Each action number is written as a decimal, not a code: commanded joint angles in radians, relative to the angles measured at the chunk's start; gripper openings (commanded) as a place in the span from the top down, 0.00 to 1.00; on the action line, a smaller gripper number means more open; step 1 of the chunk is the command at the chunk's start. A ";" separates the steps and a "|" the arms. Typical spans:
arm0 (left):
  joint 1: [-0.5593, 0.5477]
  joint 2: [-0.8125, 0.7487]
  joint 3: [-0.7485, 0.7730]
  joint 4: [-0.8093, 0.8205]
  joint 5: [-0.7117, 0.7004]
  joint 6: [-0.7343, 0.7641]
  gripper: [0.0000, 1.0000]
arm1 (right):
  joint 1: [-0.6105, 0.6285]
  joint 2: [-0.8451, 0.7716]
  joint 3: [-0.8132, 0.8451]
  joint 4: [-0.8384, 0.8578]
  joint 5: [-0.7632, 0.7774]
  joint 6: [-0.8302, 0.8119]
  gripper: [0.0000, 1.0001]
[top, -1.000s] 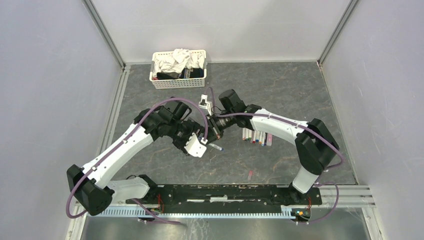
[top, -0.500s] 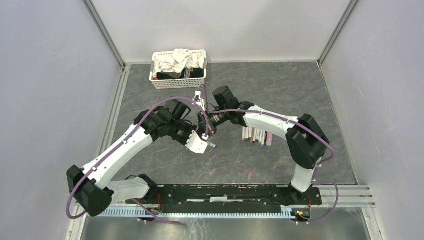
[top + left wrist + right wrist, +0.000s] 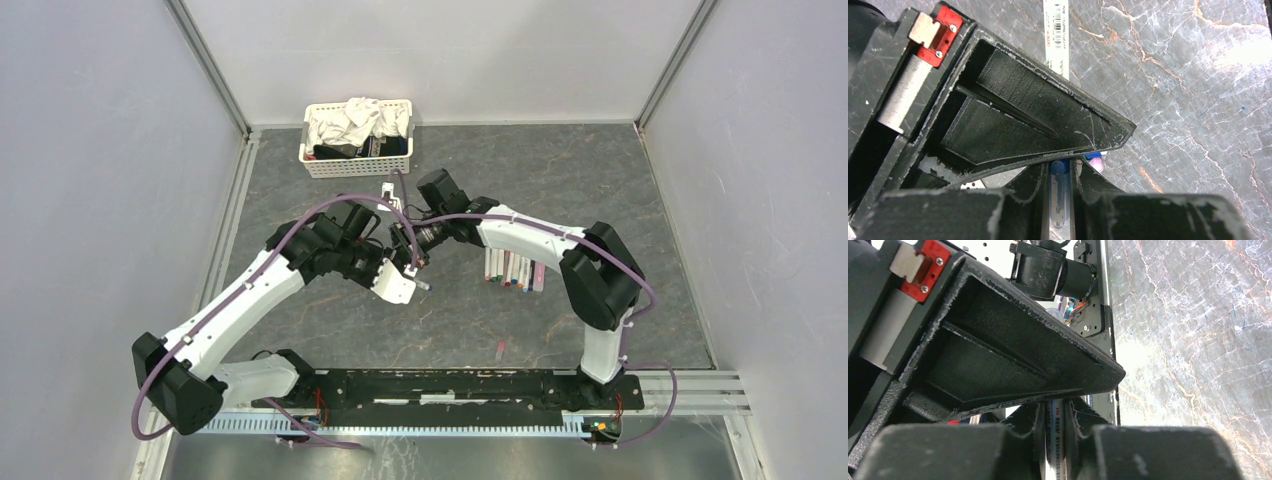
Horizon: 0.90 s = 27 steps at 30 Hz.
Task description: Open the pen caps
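Observation:
Both grippers meet over the middle of the table on one pen. In the left wrist view my left gripper (image 3: 1060,167) is shut on its blue pen cap (image 3: 1059,192), and the white barrel (image 3: 1055,40) runs on beyond the fingers. My right gripper (image 3: 1054,407) is shut on the same pen's printed white barrel (image 3: 1055,440). From above, the left gripper (image 3: 413,278) and right gripper (image 3: 410,256) sit nose to nose, with a blue pen end (image 3: 425,286) sticking out. Several more pens (image 3: 513,270) lie in a row to the right.
A white basket (image 3: 318,165) of cloths stands at the back left, just behind the right wrist. A small pink piece (image 3: 500,348) lies near the front right. Metal rails run along the left and right walls.
My left gripper has closed on the blue cap. The right wrist has shifted a little left and back, with the right arm reaching further across.

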 commanded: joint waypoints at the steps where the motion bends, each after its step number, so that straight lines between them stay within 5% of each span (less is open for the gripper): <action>1: -0.022 0.015 0.018 0.015 0.101 0.052 0.98 | 0.001 0.055 0.138 0.036 0.045 -0.004 0.95; 8: -0.023 0.062 0.019 0.026 0.108 0.101 0.98 | 0.004 0.178 0.305 0.050 0.057 0.041 1.00; 10: -0.019 0.097 0.036 0.026 0.040 0.122 0.98 | -0.004 0.242 0.393 -0.159 0.101 -0.072 1.00; 11: 0.023 0.112 0.055 0.021 -0.040 0.127 0.98 | -0.012 0.241 0.403 -0.405 0.150 -0.290 1.00; 12: 0.160 0.122 0.093 -0.013 -0.052 0.173 0.98 | -0.001 0.149 0.237 -0.592 0.242 -0.446 1.00; 13: 0.382 0.131 0.128 -0.096 -0.002 0.307 0.98 | 0.016 -0.091 -0.209 -0.412 0.298 -0.382 1.00; 14: 0.545 0.141 0.121 -0.155 0.025 0.461 0.98 | -0.002 -0.300 -0.579 0.002 0.335 -0.156 1.00; 15: 0.574 0.139 0.088 -0.193 -0.016 0.531 0.98 | -0.052 -0.409 -0.794 0.288 0.301 0.040 1.00; 16: 0.496 0.106 0.065 -0.155 -0.021 0.453 0.98 | -0.052 -0.384 -0.719 0.261 0.234 0.005 1.00; 17: 0.391 0.072 0.037 -0.065 -0.038 0.335 0.98 | -0.030 -0.313 -0.551 -0.047 0.238 -0.183 1.00; 18: 0.315 0.059 0.015 -0.014 -0.078 0.284 0.98 | -0.003 -0.272 -0.458 -0.146 0.264 -0.247 1.00; 27: 0.119 -0.023 -0.051 -0.031 -0.172 0.256 0.98 | -0.005 -0.243 -0.370 -0.092 0.166 -0.213 0.98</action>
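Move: The left fingers already hold the clear cap end of the blue pen, with its middle about 4 cm to their right and 2 cm back. The right fingers grip the same pen close to the cap, its middle roughly 2 cm right and 1 cm back of them. On the table, about 15 cm below, the loose caps lie some 6 cm left and 1 cm ahead of the left hand; the uncapped pens stand about 25 cm right and 2 cm back of the right hand. Keep both grippers shut on the pen and carry them forward and left together, building up speed. Then pull apart: send the right gripper sharply right, about 6 cm, and down some 3 cm, rolling its wrist about 25 degrees, while the left swings back rightward and toward its base, still pinching the cap end. ##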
